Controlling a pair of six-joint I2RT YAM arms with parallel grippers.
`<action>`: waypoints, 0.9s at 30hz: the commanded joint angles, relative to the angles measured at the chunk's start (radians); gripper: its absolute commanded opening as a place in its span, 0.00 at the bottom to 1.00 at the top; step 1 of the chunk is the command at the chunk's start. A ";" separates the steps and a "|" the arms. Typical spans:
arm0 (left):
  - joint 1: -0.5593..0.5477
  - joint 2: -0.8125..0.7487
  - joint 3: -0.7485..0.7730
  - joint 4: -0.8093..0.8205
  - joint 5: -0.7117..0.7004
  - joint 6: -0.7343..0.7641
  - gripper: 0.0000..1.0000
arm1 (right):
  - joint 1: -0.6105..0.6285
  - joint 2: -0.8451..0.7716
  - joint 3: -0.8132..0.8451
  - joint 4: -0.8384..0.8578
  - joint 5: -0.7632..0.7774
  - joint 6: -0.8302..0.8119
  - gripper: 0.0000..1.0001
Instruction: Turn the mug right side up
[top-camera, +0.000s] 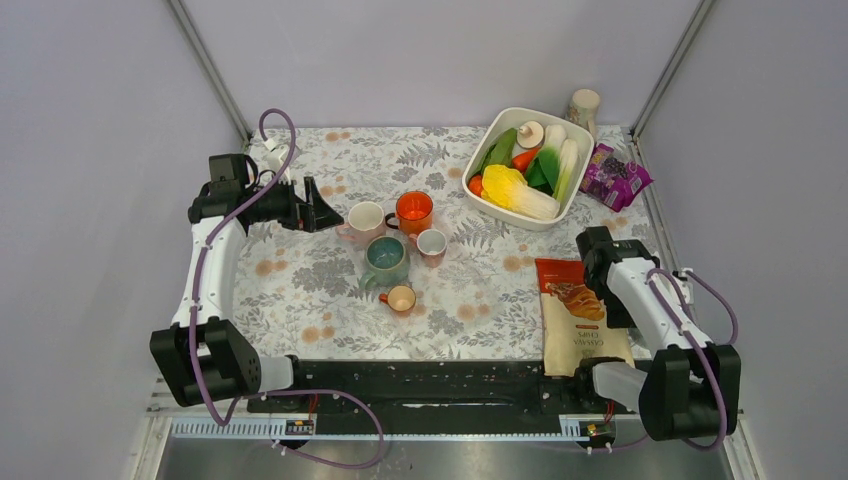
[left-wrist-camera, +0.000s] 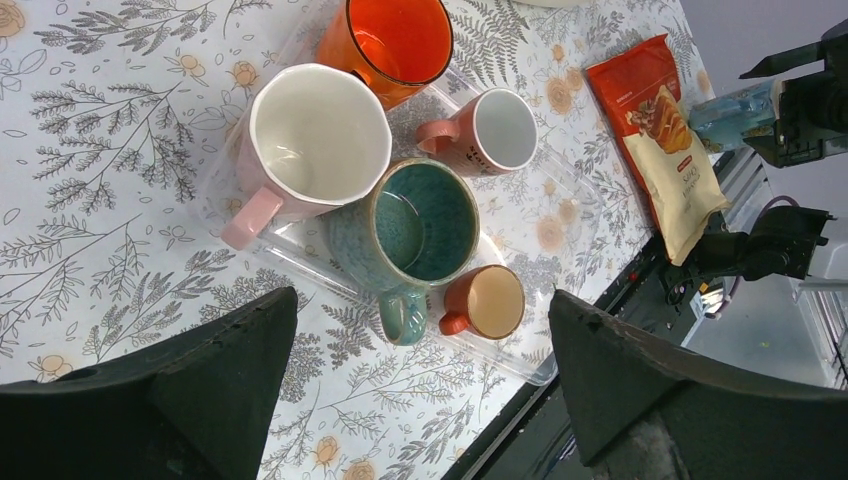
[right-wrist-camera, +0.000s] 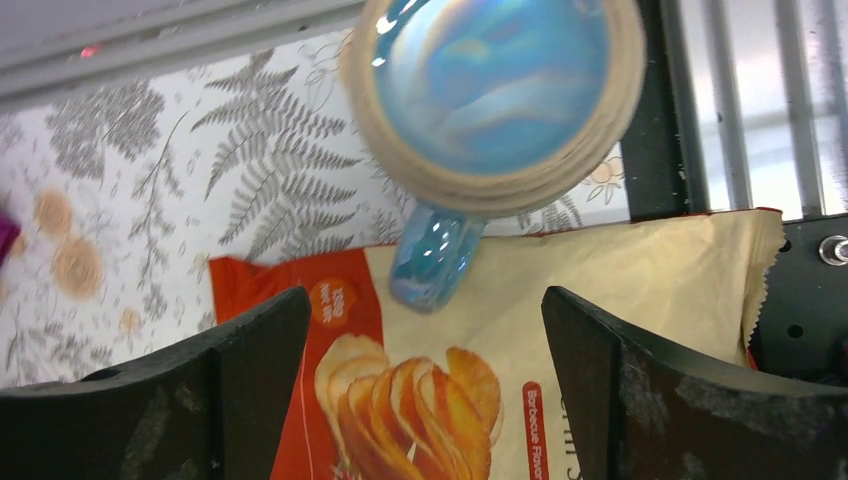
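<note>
A blue glazed mug (right-wrist-camera: 495, 90) with a beige rim fills the top of the right wrist view, its round glossy face turned to the camera and its handle (right-wrist-camera: 432, 255) lying over the edge of a chips bag (right-wrist-camera: 560, 330). I cannot tell whether that face is the mouth or the base. My right gripper (right-wrist-camera: 425, 305) hovers open just above it, touching nothing. In the top view the right wrist (top-camera: 600, 255) hides this mug. My left gripper (left-wrist-camera: 420, 310) is open and empty above a group of mugs; it sits at the left of the table (top-camera: 322, 208).
A clear tray (left-wrist-camera: 520, 365) holds several upright mugs: pink-white (top-camera: 363, 220), orange (top-camera: 413, 210), small pink (top-camera: 432, 245), teal (top-camera: 386, 258) and small orange (top-camera: 400, 297). A white dish of toy vegetables (top-camera: 528, 165), a purple packet (top-camera: 612, 175) and a small jar (top-camera: 583, 105) stand at the back right.
</note>
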 joint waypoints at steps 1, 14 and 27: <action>0.003 -0.024 0.006 0.027 0.051 0.011 0.99 | -0.050 0.021 -0.024 -0.065 0.090 0.162 0.96; 0.002 -0.028 0.011 0.026 0.045 0.015 0.99 | -0.210 0.077 -0.019 0.199 0.037 -0.082 0.87; 0.002 -0.041 0.015 0.026 0.041 0.015 0.99 | -0.291 0.196 0.044 0.433 -0.096 -0.354 0.50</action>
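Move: The upside-down blue mug stands about 11 cm to the right of the right hand, 1 cm ahead and 5 cm below. Its handle sticks out towards the hand, some 6 cm right, 3 cm ahead and 5 cm lower. The chips bag lies flat, its middle about 8 cm left, 3 cm back and 9 cm down. From the left hand, the mug is roughly 73 cm right, 12 cm back and 18 cm below. To the right and down, after first drawing back about 1 cm, the right hand swings forward and brings its fingertips around the blue mug's handle, ending some 5 cm farther right and forward and nearly 4 cm lower. The fingers begin wide open and close to about half, one on either side of the handle; a firm pinch can't be seen yet. ##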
